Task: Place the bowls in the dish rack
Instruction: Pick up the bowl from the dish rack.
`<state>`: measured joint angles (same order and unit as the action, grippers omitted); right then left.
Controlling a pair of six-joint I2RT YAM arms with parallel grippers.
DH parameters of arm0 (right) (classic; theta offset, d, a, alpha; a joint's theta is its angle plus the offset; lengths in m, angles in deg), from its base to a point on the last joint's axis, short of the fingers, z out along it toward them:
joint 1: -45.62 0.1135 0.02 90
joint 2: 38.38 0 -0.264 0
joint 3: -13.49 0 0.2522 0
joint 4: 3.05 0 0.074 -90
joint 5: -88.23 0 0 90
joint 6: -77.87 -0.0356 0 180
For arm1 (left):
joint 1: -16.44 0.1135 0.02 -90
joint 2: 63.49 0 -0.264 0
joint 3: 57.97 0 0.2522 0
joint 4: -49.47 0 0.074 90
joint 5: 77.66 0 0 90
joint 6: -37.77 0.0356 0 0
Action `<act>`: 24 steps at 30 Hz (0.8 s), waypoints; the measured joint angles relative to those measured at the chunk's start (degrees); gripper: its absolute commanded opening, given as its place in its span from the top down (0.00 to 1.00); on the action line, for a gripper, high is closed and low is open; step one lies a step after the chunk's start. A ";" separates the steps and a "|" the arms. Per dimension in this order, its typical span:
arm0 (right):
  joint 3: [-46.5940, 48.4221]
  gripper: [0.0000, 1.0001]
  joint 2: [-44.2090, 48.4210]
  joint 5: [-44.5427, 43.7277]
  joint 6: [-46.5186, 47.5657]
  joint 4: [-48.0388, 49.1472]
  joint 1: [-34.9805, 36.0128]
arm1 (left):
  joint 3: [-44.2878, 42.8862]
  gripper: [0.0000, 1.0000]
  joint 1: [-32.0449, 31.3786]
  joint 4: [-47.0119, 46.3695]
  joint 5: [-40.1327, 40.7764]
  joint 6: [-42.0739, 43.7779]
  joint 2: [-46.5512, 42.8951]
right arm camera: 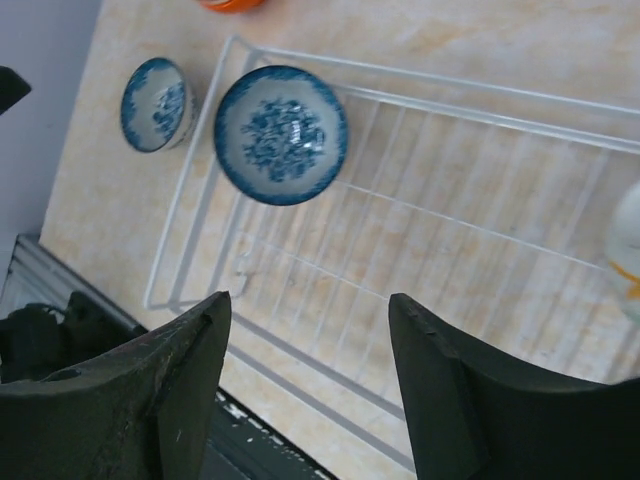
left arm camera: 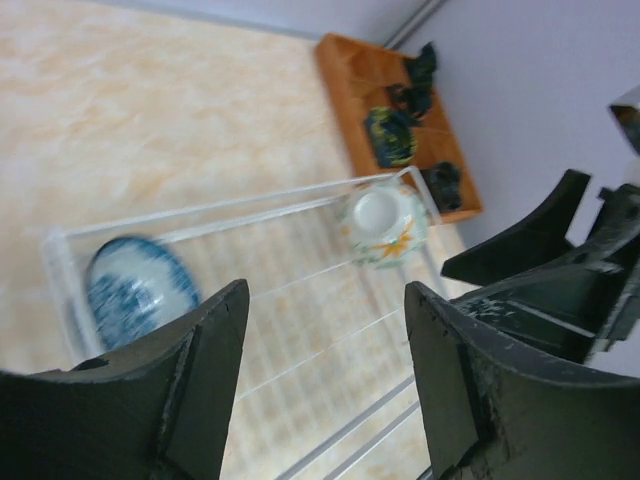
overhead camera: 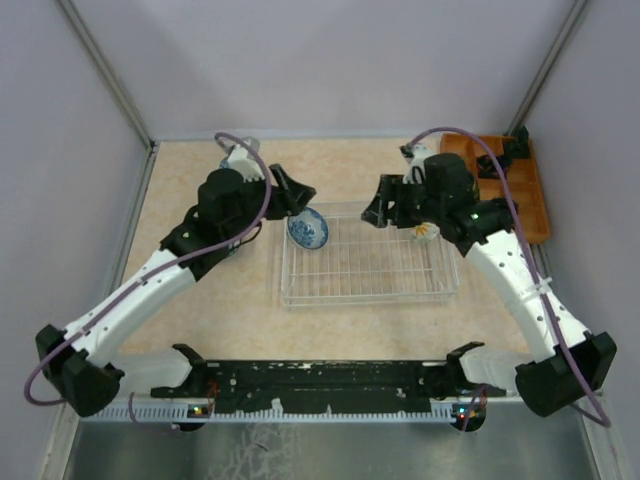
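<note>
The dish rack (overhead camera: 370, 270) lies mid-table. A blue-patterned bowl (overhead camera: 307, 229) leans tilted in its far left corner, also seen in the left wrist view (left arm camera: 140, 285) and the right wrist view (right arm camera: 281, 134). A white bowl with orange and green marks (left arm camera: 382, 225) sits upside down in the far right corner, partly under the right arm. My left gripper (overhead camera: 302, 198) hovers just beyond the blue bowl, open and empty (left arm camera: 325, 330). My right gripper (overhead camera: 376, 212) hangs over the middle of the rack's far edge, open and empty (right arm camera: 310, 340). Another blue bowl (right arm camera: 156, 103) and an orange one (right arm camera: 232, 4) stand on the table outside the rack.
An orange wooden tray (overhead camera: 512, 190) with black items (left arm camera: 390, 135) stands at the back right against the wall. Grey walls close in the left, right and back. A black bar (overhead camera: 320, 380) runs along the near edge between the arm bases.
</note>
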<state>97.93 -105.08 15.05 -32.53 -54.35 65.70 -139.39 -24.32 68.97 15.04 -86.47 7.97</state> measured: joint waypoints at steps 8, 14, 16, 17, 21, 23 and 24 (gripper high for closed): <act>0.74 0.46 -10.01 -0.07 -4.46 6.97 12.24 | 13.90 0.01 5.60 11.04 3.89 0.57 -16.57; 1.88 0.47 -18.38 -2.40 -5.31 11.06 18.12 | 17.07 0.01 7.52 15.89 5.16 0.42 -20.33; 3.30 0.50 -20.83 -3.61 -5.16 11.98 19.85 | 17.55 0.01 7.98 17.09 5.27 0.42 -20.72; 4.26 0.51 -22.23 -4.35 -5.09 12.52 20.85 | 17.81 0.01 8.24 17.46 5.27 0.42 -20.98; 8.44 0.56 -27.12 -7.02 -4.55 13.70 23.91 | 18.45 0.01 9.44 18.53 5.16 0.42 -22.14; 11.10 0.57 -30.25 -8.59 -4.22 14.34 25.20 | 18.45 0.01 10.05 18.75 4.85 0.42 -22.53; 12.02 0.58 -31.63 -9.31 -4.11 14.60 25.66 | 18.45 0.01 10.36 18.80 4.68 0.42 -22.69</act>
<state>109.95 -136.71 5.74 -36.64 -39.75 91.36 -120.94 -13.95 87.76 19.71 -86.06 -14.72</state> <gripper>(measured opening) 0.444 0.988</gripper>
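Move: The blue bowl in the dish rack lies about 16 cm to the right hand's left, some 7 cm ahead and 17 cm below. The flower bowl in the rack is about 14 cm to that hand's right and 8 cm ahead; the orange-bottomed stack stands some 18 cm left of the blue bowl and 15 cm farther out. From the left hand, the blue bowl is about 5 cm ahead, 2 cm left and 23 cm below. No contact can be made out yet: the right hand sweeps some 20 cm left and sinks about 8 cm to the blue bowl's left rim, turning some 15 degrees counter-clockwise while its fingers partly close. The empty left hand clears the way, going about 13 cm left, 9 cm down and a little back, away from above the bowl, as its fingers open fully. ##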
